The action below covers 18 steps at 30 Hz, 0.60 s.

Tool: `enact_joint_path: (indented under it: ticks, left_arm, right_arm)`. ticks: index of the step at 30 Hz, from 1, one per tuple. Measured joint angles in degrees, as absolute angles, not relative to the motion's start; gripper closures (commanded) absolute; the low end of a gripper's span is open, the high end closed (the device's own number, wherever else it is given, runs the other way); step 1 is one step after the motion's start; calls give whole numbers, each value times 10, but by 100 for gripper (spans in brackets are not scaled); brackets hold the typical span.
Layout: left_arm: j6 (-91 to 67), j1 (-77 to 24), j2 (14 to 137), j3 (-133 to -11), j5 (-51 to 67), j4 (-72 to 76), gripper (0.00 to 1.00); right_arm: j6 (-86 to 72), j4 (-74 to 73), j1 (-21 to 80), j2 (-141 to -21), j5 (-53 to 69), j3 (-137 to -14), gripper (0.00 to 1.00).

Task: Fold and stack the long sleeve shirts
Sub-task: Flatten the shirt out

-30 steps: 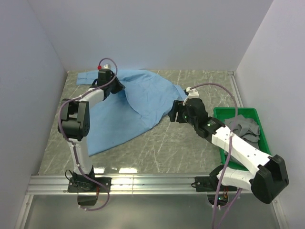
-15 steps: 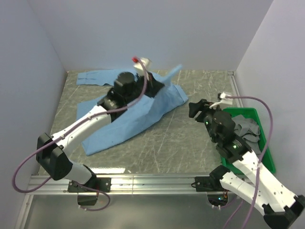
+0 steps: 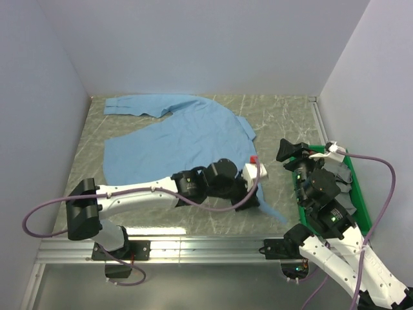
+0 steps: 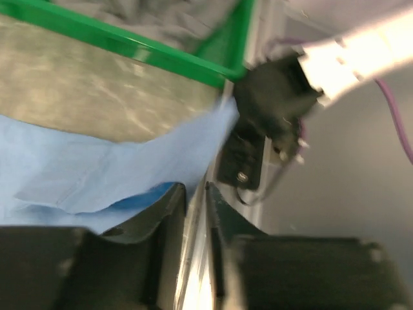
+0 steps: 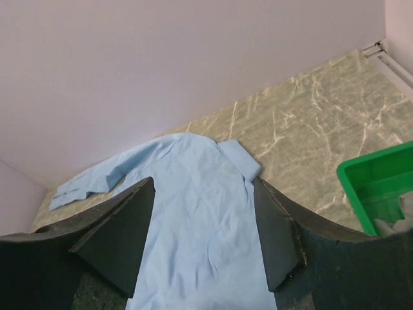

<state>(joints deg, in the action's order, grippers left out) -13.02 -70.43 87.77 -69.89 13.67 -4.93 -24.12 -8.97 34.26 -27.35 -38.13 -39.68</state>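
A light blue long sleeve shirt (image 3: 174, 142) lies spread flat on the marble table, its collar (image 3: 246, 127) to the right and one sleeve (image 3: 132, 104) along the far edge. The other sleeve (image 3: 274, 213) reaches to the near right edge. My left gripper (image 3: 260, 196) is raised well above the table over that sleeve. In the left wrist view its jaws (image 4: 195, 187) stand a narrow gap apart with nothing between them, and the sleeve cloth (image 4: 116, 168) lies just beside the left finger. My right gripper (image 3: 290, 150) hangs raised and open, and the shirt (image 5: 193, 213) shows between its fingers far below.
A green bin (image 3: 359, 194) at the right edge holds a crumpled grey cloth (image 3: 339, 174). The bin's rim (image 4: 129, 45) is close to the left gripper. The right arm's base mount (image 4: 242, 161) and the metal rail run along the near edge. White walls enclose the table.
The left arm swung from the far side to the near right, pulling the sleeve along; the shirt now lies spread flat. Its jaws have parted slightly. The right arm drew back and rose.
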Motion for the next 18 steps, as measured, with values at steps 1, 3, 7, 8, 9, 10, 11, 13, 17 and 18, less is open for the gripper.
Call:
enact_joint_path:
  ticks: [1,3,7,8,9,10,11,13,17,18]
  left_arm:
    - [-122,-715,874,-695,136,-52,62]
    - [-106,-733,860,-683,137,-56,38]
    - [-98,-737,817,-656,120,-61,15]
    - [-99,-736,806,-651,111,-61,13]
    - [-102,-734,794,-646,98,-63,13]
    - [-107,-731,780,-640,84,-63,14]
    - [-115,-724,770,-635,76,-63,13]
    - [-136,-700,744,-620,65,-63,13]
    - [-219,-566,698,-574,45,-63,12]
    - [-237,-530,692,-565,36,-67,12]
  right_arm:
    - [-241,-90,343,-274,-384,-397,30]
    - [-241,-87,343,-275,-386,-393,30]
    - [-242,-86,343,-296,-385,-392,29]
    - [-242,-86,343,-307,-383,-392,28]
    - [-242,-86,343,-318,-382,-392,28]
    - [-242,-87,342,-331,-378,-392,28]
    - [-243,-87,342,-344,-371,-393,28]
    - [-247,-91,340,-375,-355,-396,27]
    - [-260,-116,321,-464,-286,-424,27]
    - [-263,-121,314,-492,-264,-435,27]
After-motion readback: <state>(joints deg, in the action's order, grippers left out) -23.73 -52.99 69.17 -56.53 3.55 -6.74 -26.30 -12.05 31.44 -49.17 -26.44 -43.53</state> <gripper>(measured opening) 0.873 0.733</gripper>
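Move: The shirt's body lies flat, its middle some 35 cm ahead of the left hand, 23 cm to its left and 20 cm below. The sleeve trails in the air from that hand's parting fingers, about 9 cm to the right, 2 cm back and 6 cm lower. From the right hand the body's middle is about 20 cm ahead, 39 cm left and 31 cm below; the green bin is level with it, 21 cm right, 30 cm down. Left hand opens wide, freeing the sleeve, then swings 15 cm left-forward; right sinks 8 cm towards the shirt. ##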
